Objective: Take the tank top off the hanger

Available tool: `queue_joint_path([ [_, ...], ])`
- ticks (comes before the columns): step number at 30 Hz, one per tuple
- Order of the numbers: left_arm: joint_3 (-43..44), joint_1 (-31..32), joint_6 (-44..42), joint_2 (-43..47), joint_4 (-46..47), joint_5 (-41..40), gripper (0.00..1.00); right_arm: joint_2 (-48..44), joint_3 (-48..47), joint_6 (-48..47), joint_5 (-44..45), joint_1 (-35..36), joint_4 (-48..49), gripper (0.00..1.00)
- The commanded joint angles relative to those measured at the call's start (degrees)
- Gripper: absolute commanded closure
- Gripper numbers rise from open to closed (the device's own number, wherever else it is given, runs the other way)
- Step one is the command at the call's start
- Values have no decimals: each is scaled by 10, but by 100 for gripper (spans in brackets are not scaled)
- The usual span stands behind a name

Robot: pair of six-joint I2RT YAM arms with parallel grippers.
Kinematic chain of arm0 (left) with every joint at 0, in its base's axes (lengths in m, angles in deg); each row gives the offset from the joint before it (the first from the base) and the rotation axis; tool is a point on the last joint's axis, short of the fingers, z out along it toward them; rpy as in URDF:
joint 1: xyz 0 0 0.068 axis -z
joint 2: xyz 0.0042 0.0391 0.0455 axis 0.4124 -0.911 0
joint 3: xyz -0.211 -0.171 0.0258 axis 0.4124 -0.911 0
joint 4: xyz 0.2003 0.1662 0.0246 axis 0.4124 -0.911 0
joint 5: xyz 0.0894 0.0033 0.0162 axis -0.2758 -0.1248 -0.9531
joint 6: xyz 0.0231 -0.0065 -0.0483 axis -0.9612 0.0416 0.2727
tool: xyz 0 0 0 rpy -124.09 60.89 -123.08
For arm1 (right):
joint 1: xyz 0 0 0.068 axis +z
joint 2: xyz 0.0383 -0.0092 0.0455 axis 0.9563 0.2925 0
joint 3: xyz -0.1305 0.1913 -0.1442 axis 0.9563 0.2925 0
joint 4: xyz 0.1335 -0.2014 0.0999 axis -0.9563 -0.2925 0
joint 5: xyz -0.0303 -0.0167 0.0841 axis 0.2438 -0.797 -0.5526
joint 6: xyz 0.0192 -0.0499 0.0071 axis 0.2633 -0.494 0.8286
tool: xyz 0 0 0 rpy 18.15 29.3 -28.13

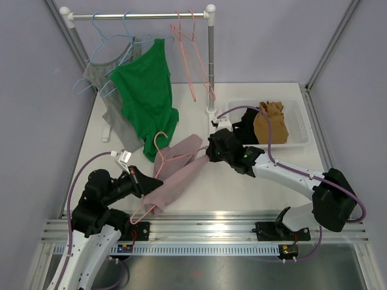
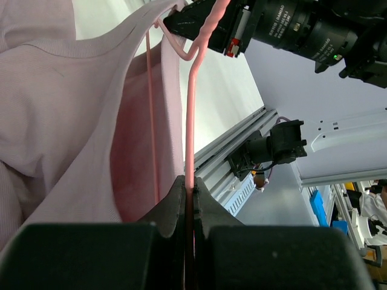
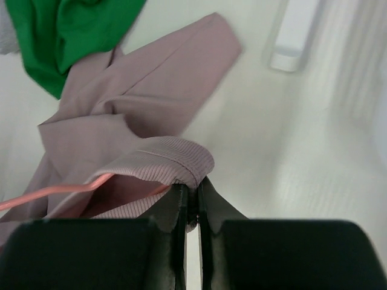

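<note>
A pale pink tank top [image 1: 179,172] lies on the white table, still threaded on a pink wire hanger [image 1: 158,145]. My left gripper [image 1: 140,183] is shut on the hanger's wire [image 2: 190,151], with the tank top [image 2: 66,115] bunched to its left. My right gripper [image 1: 210,151] is shut on the ribbed hem of the tank top [image 3: 163,160] at its far right end, low over the table. The hanger's wire [image 3: 54,190] shows inside the cloth in the right wrist view.
A rail [image 1: 139,15] at the back holds a green top [image 1: 147,96], a grey top [image 1: 112,106], blue hangers and a bare pink hanger [image 1: 195,54]. A white bin [image 1: 296,124] with tan and black clothes stands at the right.
</note>
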Motion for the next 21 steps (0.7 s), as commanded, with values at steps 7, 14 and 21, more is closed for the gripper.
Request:
queue_joint_path([
  [7,53,1,1,-2,28,43,100,-19,-35,-52,28,-107,-30,100],
  [14,30,1,75,9,163,83,100,-68,-26,-40,-88,-120,-31,100],
  [21,35,1,163,-31,408,89,100,-205,6,11,-266,-120,-17,100],
])
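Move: Just beyond the right fingers, still inside the pinched strap of the pink tank top, lies the hanger's right end, about 3 cm ahead and 1 cm left. The tank top's middle is some 13 cm left of that hand, 3 cm back and 7 cm lower; the white rack foot is 16 cm straight ahead on the table, the basket 20 cm ahead and 25 cm right. From the left hand, which holds the hanger, that end is roughly 12 cm ahead and 19 cm right. Pulling the pinched strap forward and to the right, the right hand travels about 7 cm nearly level, then comes back some 4 cm while rising 8 cm, its fingers tipping up a little. The left hand keeps its grip on the hanger and lifts it, slowly then fast, by roughly 9 cm, tilting its fingers up about 20 degrees. Both grippers stay shut. ##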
